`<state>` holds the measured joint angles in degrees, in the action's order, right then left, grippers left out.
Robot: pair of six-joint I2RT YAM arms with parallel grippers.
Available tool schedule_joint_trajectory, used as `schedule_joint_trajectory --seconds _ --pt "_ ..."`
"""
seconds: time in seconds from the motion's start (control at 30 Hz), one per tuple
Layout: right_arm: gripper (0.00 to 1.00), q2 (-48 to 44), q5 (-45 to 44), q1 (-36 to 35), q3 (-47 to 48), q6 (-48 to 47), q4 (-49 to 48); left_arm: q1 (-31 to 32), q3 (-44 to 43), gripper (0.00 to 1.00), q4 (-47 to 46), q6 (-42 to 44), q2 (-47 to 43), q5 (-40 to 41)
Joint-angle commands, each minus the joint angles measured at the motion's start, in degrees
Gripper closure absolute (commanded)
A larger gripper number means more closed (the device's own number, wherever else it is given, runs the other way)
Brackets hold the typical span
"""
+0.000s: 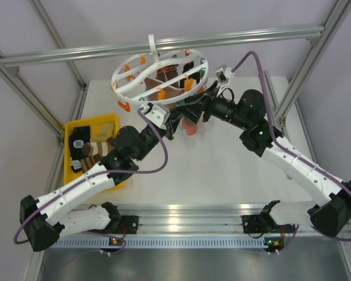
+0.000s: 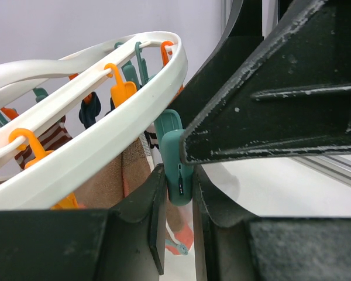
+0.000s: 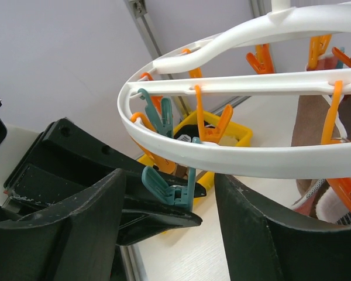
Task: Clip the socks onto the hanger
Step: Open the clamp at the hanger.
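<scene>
The white round hanger [image 1: 158,75] hangs at the back centre, with orange and teal clips dangling from its ring [image 2: 105,137]. My left gripper [image 2: 178,175] is shut on a teal clip [image 2: 176,167] under the rim. My right gripper [image 3: 171,178] stands open around the same teal clip [image 3: 169,188] and touches neither side of it. A brown and tan sock with an orange toe [image 2: 134,175] hangs just behind the clip. A striped sock [image 2: 52,137] hangs farther back. More socks [image 1: 93,149] lie in the tray.
A yellow tray [image 1: 76,126] sits at the left of the table, seen behind the ring as well [image 3: 240,132]. Aluminium frame posts [image 1: 310,64] stand round the table. The two arms meet closely under the hanger's near rim.
</scene>
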<state>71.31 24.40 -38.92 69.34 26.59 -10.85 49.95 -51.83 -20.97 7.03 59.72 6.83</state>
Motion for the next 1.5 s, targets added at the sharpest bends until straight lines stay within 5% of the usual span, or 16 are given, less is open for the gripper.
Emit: schedule_joint_trajectory --seconds 0.0,0.2,0.37,0.47,0.63,0.83,0.93,0.97,1.07,1.33,1.47 --pt "0.39 0.23 -1.81 0.24 0.09 -0.57 -4.97 1.46 0.68 1.00 -2.67 0.09 -0.84 -9.81" --pt "0.51 0.67 -1.90 -0.20 0.62 -1.98 -4.09 1.37 -0.02 1.00 -1.62 -0.08 -0.22 -10.35" --pt "0.34 0.50 -0.68 -0.46 0.27 -1.63 -4.17 1.37 -0.46 1.00 -1.00 -0.08 0.30 -10.35" --pt "0.34 0.41 -0.06 -0.81 0.18 -1.80 -4.09 1.37 -0.55 1.00 -1.00 -0.26 0.39 -10.26" --pt "0.40 1.11 -2.17 -0.99 0.44 -3.29 -2.60 1.37 -0.90 1.00 -0.74 -0.35 0.66 -10.79" --pt "0.59 1.38 -3.31 -0.99 0.71 -3.82 -2.07 1.37 -1.51 1.00 0.23 -0.79 0.66 -12.01" --pt "0.78 1.47 -3.05 -0.99 1.23 -4.09 -1.37 1.37 -1.69 0.91 1.11 -0.96 0.31 -12.28" --pt "0.80 1.38 -2.96 -0.99 1.32 -4.09 -1.28 1.46 -1.78 0.76 2.15 -0.96 0.04 -12.28" --pt "0.92 1.20 -2.70 -0.90 1.58 -4.35 -0.75 1.46 -1.69 0.55 4.79 -0.17 -2.93 -14.38" --pt "1.00 0.76 -2.08 -0.37 1.15 -4.00 0.13 1.37 -3.18 0.51 23.67 -0.52 -11.90 -14.74" --pt "1.00 0.67 -1.99 -0.20 0.62 -3.39 0.57 -5.19 -5.38 0.52 32.12 -2.98 -15.68 -19.21"
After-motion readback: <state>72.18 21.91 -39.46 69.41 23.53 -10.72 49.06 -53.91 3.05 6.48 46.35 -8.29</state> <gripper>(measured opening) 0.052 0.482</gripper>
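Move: The left fingers already pinch the lower part of the teal clamp under the hanger's near rim; its middle is about 1 cm ahead, 1 cm right and 1 cm above their hand point. It sits between the open right fingers, about 1 cm ahead and 1 cm left of theirs. From the right hand, one orange clamp is some 4 cm ahead, 7 cm left and 2 cm up; another is about 8 cm ahead, 1 cm left and 2 cm up. Nearly in place, easing forward only about 1 cm, the right hand shuts its fingers on the teal clamp's spread handles and squeezes them together, while the left hand keeps its pinch to steady the clamp. The left fingers then open and let go, and that hand backs away from the clamp about 7 cm, drifting slightly left and turning some 15 degrees clockwise. ##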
